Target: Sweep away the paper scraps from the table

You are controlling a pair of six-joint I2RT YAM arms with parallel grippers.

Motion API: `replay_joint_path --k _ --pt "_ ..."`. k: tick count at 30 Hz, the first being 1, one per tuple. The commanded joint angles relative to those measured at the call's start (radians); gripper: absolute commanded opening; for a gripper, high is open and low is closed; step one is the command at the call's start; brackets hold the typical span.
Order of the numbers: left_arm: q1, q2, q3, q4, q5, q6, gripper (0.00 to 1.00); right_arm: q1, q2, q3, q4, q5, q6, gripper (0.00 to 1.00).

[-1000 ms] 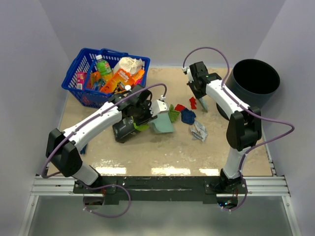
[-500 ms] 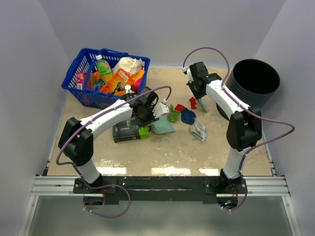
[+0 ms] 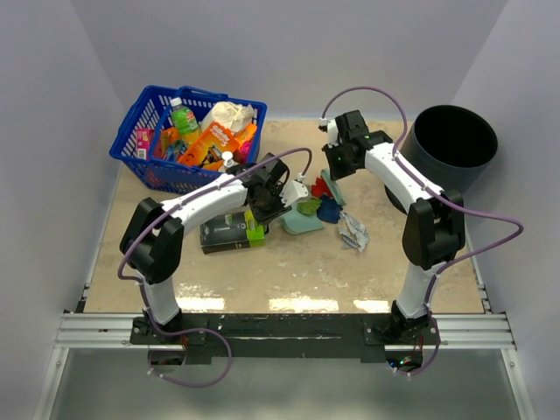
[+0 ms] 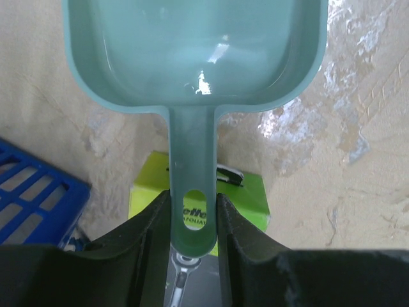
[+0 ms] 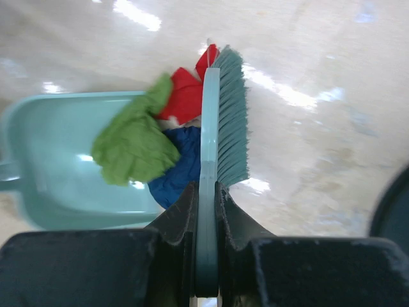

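Observation:
My left gripper (image 3: 278,194) (image 4: 193,199) is shut on the handle of the teal dustpan (image 3: 304,222) (image 4: 192,51), whose pan lies on the table (image 3: 289,267) facing the scraps. Its inside shows empty in the left wrist view. My right gripper (image 3: 337,162) (image 5: 206,192) is shut on the teal brush (image 3: 332,185) (image 5: 220,109), bristles right behind the pile. An olive green wad (image 3: 308,206) (image 5: 135,146) lies at the pan's mouth, with a dark blue wad (image 3: 330,210) (image 5: 182,169) and a red wad (image 3: 320,191) (image 5: 185,97) against the brush. A whitish-grey wad (image 3: 353,231) lies apart to the right.
A green-and-black box (image 3: 229,233) (image 4: 246,195) lies just left of the dustpan, under my left wrist. A blue basket (image 3: 157,112) full of goods stands at the back left. A black bin (image 3: 455,140) (image 5: 393,211) stands at the back right.
My left arm has lowered the dustpan beside the scraps. The right gripper has brought the brush left and down behind the red and blue wads.

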Motion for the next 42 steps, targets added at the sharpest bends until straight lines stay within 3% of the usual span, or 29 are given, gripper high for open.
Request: replay_joint_path --k 1,7,17,27,42 --pt "-0.005 0.04 0.053 0.055 0.047 -0.041 0.0 0.011 -0.008 -0.031 -0.036 -0.292 0.126 0.0" --pt "-0.005 0.05 0.073 0.059 0.062 -0.061 0.0 0.011 -0.029 -0.062 -0.01 -0.435 0.164 0.0" --pt "-0.002 -0.032 -0.017 0.154 0.013 -0.058 0.0 0.01 -0.151 0.004 -0.152 -0.204 0.014 0.0" --pt "0.001 -0.068 -0.088 0.236 0.026 -0.046 0.0 0.01 -0.301 -0.09 -0.185 -0.191 -0.032 0.0" --pt "0.001 -0.116 -0.125 0.286 0.061 -0.032 0.0 -0.088 -0.288 0.116 -0.188 -0.144 -0.067 0.0"
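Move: The blue scrap lies some 4 cm back, 2 cm left and 10 cm below the right hand, which already holds the brush with its bristles beside the pile. From that hand the green scrap is about 4 cm back and 6 cm left, the red one roughly 1 cm ahead and 3 cm left, the dustpan's bowl some 7 cm back and 7 cm left. From the left hand, holding the pan, the blue scrap lies about 5 cm ahead, 13 cm right and 6 cm below. The blue, green and red scraps are pushed left into the dustpan by the right hand's brush, which swings about 5 cm left while drawing slightly back; it then lifts clear, rising about 9 cm as it draws back and right, finally easing forward. The left hand keeps hold of the pan, edges it right and down, holds, then raises it slightly, mouth tilting up. ##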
